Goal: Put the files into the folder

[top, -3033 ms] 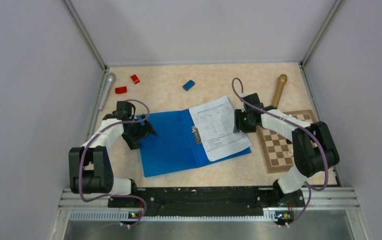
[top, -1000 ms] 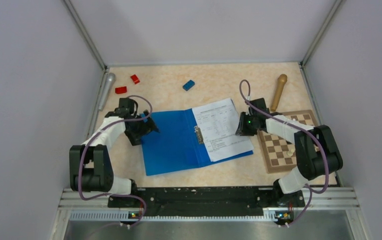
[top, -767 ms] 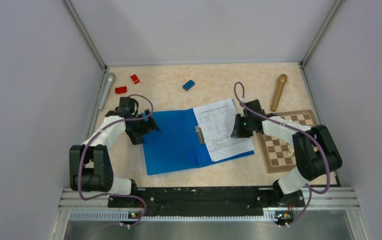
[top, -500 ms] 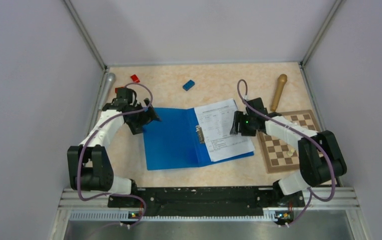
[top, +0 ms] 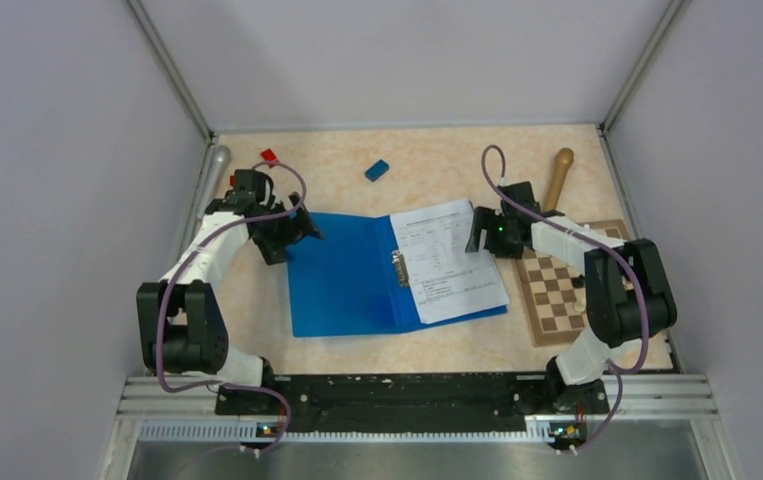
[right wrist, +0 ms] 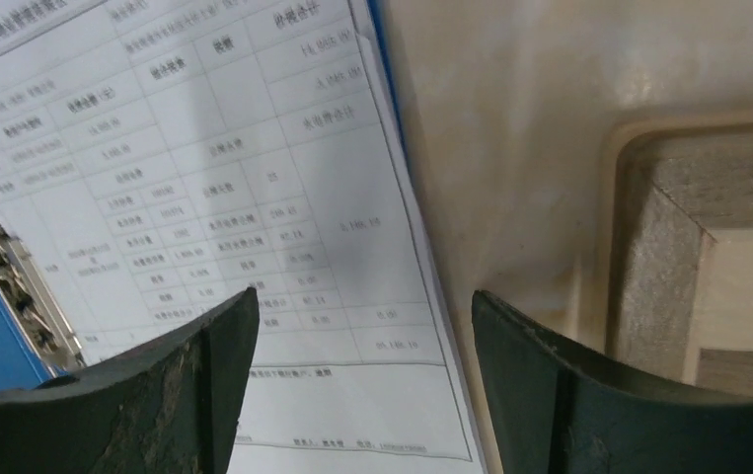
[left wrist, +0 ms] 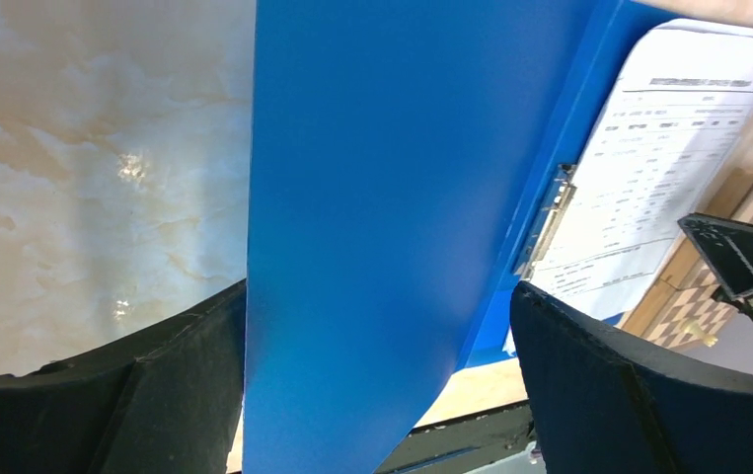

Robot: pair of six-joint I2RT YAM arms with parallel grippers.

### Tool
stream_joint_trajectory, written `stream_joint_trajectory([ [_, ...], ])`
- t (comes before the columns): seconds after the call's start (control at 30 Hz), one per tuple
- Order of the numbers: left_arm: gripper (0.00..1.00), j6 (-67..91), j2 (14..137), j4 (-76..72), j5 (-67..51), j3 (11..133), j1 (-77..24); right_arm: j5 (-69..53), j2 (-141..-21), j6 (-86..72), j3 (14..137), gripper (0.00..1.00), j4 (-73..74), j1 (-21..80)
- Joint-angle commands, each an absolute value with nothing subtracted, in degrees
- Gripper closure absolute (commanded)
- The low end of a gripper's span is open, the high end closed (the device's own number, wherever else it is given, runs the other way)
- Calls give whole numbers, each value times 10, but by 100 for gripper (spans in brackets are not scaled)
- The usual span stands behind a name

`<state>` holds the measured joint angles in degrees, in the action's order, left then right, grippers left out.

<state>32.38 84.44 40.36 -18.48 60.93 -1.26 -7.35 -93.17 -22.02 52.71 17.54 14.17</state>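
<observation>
The blue folder (top: 342, 280) lies open on the table, its metal clip (top: 398, 268) along the spine. The files (top: 449, 262), white printed sheets, rest on its right half. My left gripper (top: 295, 232) stands wide open at the folder's far-left corner. In the left wrist view the blue cover (left wrist: 382, 197) runs between the spread fingers of the left gripper (left wrist: 380, 296), ungripped. My right gripper (top: 477, 232) is open at the files' right edge. In the right wrist view its gripper (right wrist: 364, 296) straddles the edge of the files (right wrist: 204, 197), holding nothing.
A wooden chessboard (top: 562, 290) lies right of the folder, close to my right gripper. At the back are a wooden handle (top: 559, 175), a small blue block (top: 377, 170), a red block (top: 270, 156) and a grey cylinder (top: 212, 170) by the left wall.
My right gripper has opened and let go of the files. Folder and files have turned squarer to the table. My left arm has shifted toward the back, along the cover's edge.
</observation>
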Motion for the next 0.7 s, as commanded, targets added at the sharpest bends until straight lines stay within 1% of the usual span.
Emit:
stream_joint_trajectory([
  [0.0,2,319,837,397,-217,651,-14,-91,-941,-212,513,22,156,167],
  [0.13,2,330,839,384,-259,667,-16,-113,-931,-237,492,22,140,189],
  [0.17,2,332,839,380,-273,704,-16,-120,-927,-244,487,22,134,194],
  [0.2,2,334,838,375,-289,681,-16,-125,-922,-250,484,22,130,199],
  [0.33,3,346,837,356,-332,700,-27,-131,-910,-272,483,21,123,241],
  [0.43,5,349,833,356,-339,725,-49,-138,-909,-298,482,21,106,258],
  [0.67,5,384,829,345,-325,770,-121,-165,-916,-360,473,22,52,291],
])
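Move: My left hand is at the raised outer edge of the folder's left cover, whose middle lies about 9 cm to its right, 3 cm back and 7 cm below; the metal clip is some 25 cm to its right and 2 cm back. My right hand straddles the right edge of the papers: their middle lies about 9 cm to its left and 2 cm back, just below, with the clip 22 cm left and 4 cm back. The chessboard's middle is 26 cm to its right, 7 cm back. I raise my left hand about 10 cm while swinging it right towards the papers, my open fingers still against the cover's outer edge as I tip them outward and turn them a little clockwise. Meanwhile my right hand, low and fingers unchanged, travels about 9 cm left and some 4 cm back, its right finger pushing the right edge of papers and folder along. ##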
